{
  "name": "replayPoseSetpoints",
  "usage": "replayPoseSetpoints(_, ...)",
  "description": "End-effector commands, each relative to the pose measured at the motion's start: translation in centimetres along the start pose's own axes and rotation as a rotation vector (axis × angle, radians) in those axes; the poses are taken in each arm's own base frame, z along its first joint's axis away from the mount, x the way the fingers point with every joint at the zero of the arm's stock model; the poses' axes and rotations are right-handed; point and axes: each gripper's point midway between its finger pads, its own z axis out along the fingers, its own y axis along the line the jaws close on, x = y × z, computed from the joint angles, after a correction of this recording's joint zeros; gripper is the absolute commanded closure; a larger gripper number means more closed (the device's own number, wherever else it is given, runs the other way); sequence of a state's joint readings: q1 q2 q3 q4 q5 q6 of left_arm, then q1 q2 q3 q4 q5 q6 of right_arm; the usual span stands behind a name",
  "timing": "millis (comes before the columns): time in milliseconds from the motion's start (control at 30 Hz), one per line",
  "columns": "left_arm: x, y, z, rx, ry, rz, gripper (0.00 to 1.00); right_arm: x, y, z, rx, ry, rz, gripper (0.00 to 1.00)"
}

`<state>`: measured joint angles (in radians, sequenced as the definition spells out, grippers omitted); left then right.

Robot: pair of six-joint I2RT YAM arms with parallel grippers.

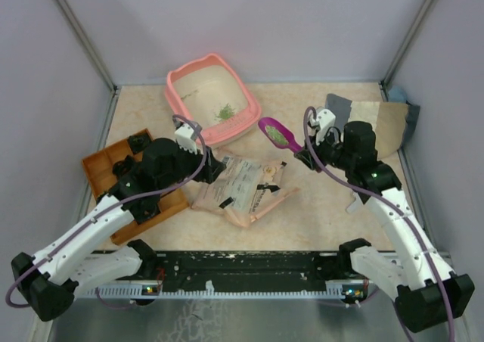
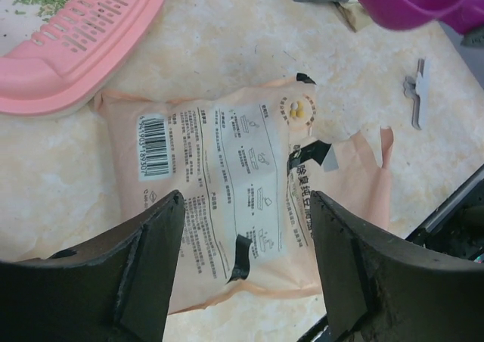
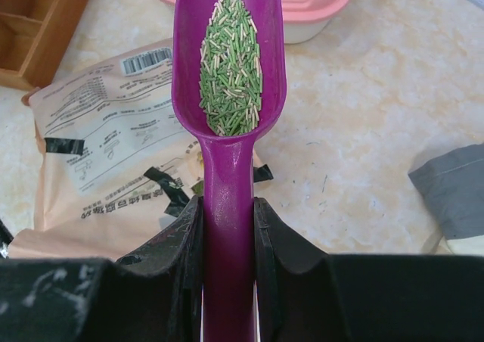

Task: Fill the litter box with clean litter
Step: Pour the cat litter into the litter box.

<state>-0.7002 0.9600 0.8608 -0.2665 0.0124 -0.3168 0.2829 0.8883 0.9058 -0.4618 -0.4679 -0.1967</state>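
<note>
The salmon-pink litter box [image 1: 227,134] stands at the back centre, with a small pile of green clean litter [image 1: 224,113] inside; its slotted rim shows in the left wrist view [image 2: 76,47]. My right gripper [image 3: 228,228] is shut on the handle of a magenta scoop [image 3: 227,130] that holds green litter granules [image 3: 229,62]. The scoop's bowl hangs level above the table, short of the box [image 3: 318,1]. My left gripper [image 2: 246,236] is open and empty well above the beige printed paper bag [image 2: 227,183], which lies flat.
An orange compartmented tray [image 1: 102,168] sits at the left under my left arm. Grey cloth and brown card [image 1: 370,122] lie at back right. A small metal clip [image 2: 414,92] lies on the table near the bag. Side walls enclose the table.
</note>
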Motion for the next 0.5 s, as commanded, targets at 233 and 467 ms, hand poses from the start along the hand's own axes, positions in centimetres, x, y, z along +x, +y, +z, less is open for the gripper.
replayPoseSetpoints(233,1.2,0.7,-4.3,0.024,-0.017,0.16,0.01,-5.3,-4.0,3.0,0.145,-0.004,-0.111,1.0)
replayPoseSetpoints(467,2.2,0.9,-5.9,0.052,-0.049,0.204,0.0,-6.7,-5.2,7.1,0.196,0.078,-0.229,1.0)
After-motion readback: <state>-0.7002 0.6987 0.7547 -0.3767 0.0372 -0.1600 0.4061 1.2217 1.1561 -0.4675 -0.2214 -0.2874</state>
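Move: The litter box's middle lies about 24 cm ahead of the right hand and some 26 cm to its left, roughly 15 cm lower. The litter bag is about 17 cm to that hand's left and 3 cm back; the gray cloth is some 16 cm ahead and 22 cm right, both down on the table. From the left hand, the litter box is roughly 27 cm ahead and 2 cm left, and the bag about 8 cm right, level with it. Forward at a steady height, the right hand carries the loaded scoop about 7 cm towards the litter box, drifting some 2 cm left late on; it keeps its grip on the handle while its left side dips about 10 degrees. The left hand, empty, draws back and left about 5 cm away from the bag, opening its fingers fully. ##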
